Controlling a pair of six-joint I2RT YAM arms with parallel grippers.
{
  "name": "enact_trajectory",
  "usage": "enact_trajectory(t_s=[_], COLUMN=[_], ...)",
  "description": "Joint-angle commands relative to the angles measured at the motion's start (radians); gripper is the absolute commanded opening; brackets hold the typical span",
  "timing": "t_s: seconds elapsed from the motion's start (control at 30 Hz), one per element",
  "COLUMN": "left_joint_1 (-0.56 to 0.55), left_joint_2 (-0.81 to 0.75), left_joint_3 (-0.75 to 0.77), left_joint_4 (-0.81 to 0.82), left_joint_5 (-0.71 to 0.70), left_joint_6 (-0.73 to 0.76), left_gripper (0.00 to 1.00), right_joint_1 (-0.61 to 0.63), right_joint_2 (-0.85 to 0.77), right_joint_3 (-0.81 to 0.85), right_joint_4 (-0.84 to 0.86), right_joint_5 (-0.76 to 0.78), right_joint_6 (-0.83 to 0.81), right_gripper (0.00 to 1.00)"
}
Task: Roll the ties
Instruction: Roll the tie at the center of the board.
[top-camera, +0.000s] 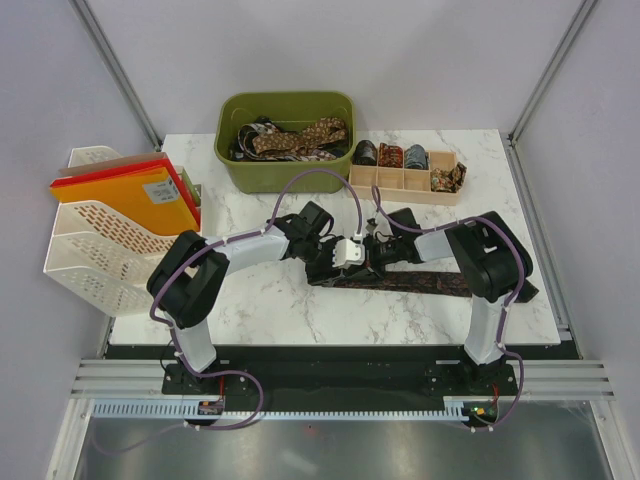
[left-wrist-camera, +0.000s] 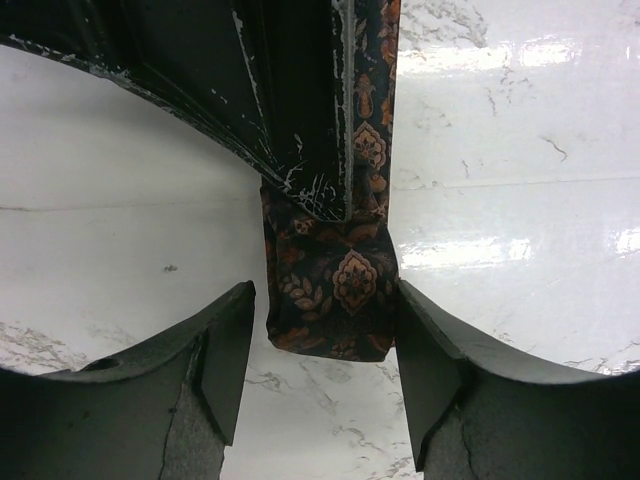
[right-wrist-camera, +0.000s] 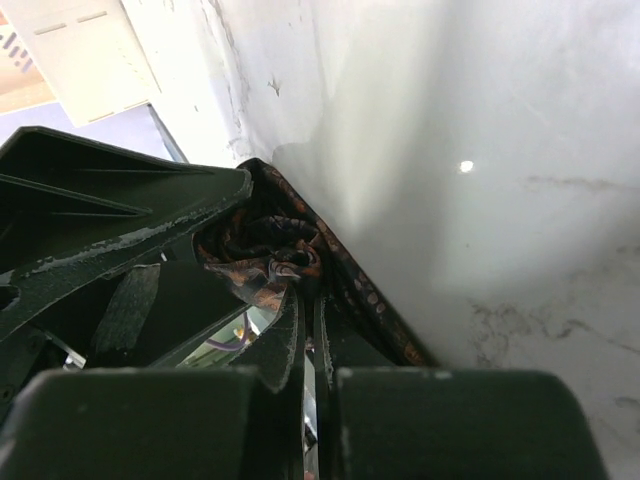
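A dark brown patterned tie (top-camera: 430, 282) lies flat across the table's middle. Its left end (left-wrist-camera: 335, 285) is folded into the start of a roll. My left gripper (left-wrist-camera: 322, 300) is open, with one finger on each side of that folded end; the right finger (left-wrist-camera: 430, 350) is against its edge. My right gripper (right-wrist-camera: 310, 300) is shut on the bunched fabric (right-wrist-camera: 262, 245) of the roll. In the top view both grippers, left (top-camera: 345, 255) and right (top-camera: 378, 250), meet over the tie's left end. The right gripper's scratched black fingers (left-wrist-camera: 300, 120) press down on the strip.
A green bin (top-camera: 232, 158) with loose ties stands at the back. To its right, a wooden divider tray (top-camera: 392, 190) holds several rolled ties. A white file rack (top-camera: 90, 240) with orange folders stands at the left table edge.
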Motion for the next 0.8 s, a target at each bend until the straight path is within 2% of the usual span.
enact_trajectory(t_s=[0.0, 0.07, 0.2, 0.4, 0.53, 0.77], left_joint_1=[-0.001, 0.000, 0.000, 0.000, 0.000, 0.000], left_joint_2=[-0.001, -0.027, -0.058, -0.070, -0.049, -0.024], left_joint_3=[0.021, -0.008, -0.058, -0.089, -0.042, 0.004], left_joint_4=[-0.009, -0.017, -0.018, 0.008, 0.011, 0.003], left_joint_5=[0.030, 0.026, 0.011, 0.012, 0.018, -0.009], left_joint_6=[0.030, 0.019, -0.022, -0.026, -0.041, -0.032], left_gripper=[0.63, 0.63, 0.63, 0.61, 0.51, 0.39], right_joint_1=[-0.006, 0.000, 0.025, 0.025, 0.028, 0.040], right_joint_2=[0.077, 0.079, 0.123, 0.106, 0.111, 0.037], right_joint_3=[-0.052, -0.079, -0.078, -0.077, -0.044, -0.058], right_joint_4=[0.075, 0.199, 0.293, 0.263, 0.183, 0.224], right_joint_5=[0.077, 0.077, 0.059, 0.056, 0.044, -0.013], right_joint_6=[0.009, 0.057, 0.097, 0.077, 0.045, 0.110], right_gripper=[0.00, 0.00, 0.00, 0.00, 0.00, 0.00])
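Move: The roll of the tie sits practically between the left hand's open fingers, about 2 cm to that hand's right and 2 cm below. From the right hand's shut fingers the same roll is some 3 cm to the left and 1 cm lower. The unrolled strip's middle lies about 25 cm to the left hand's right, 3 cm below; the wooden organizer is roughly 24 cm ahead and 20 cm right of that hand, 1 cm lower. The tie's roll stays against the right hand's shut fingertips as that hand slides about 1.5 cm to the left and tips its fingers slightly flatter. Around it the left hand first draws back, left and down, nearly 3 cm in all, then eases forward, right and up part of the way while its fingers close partway onto the roll's near and far sides. ##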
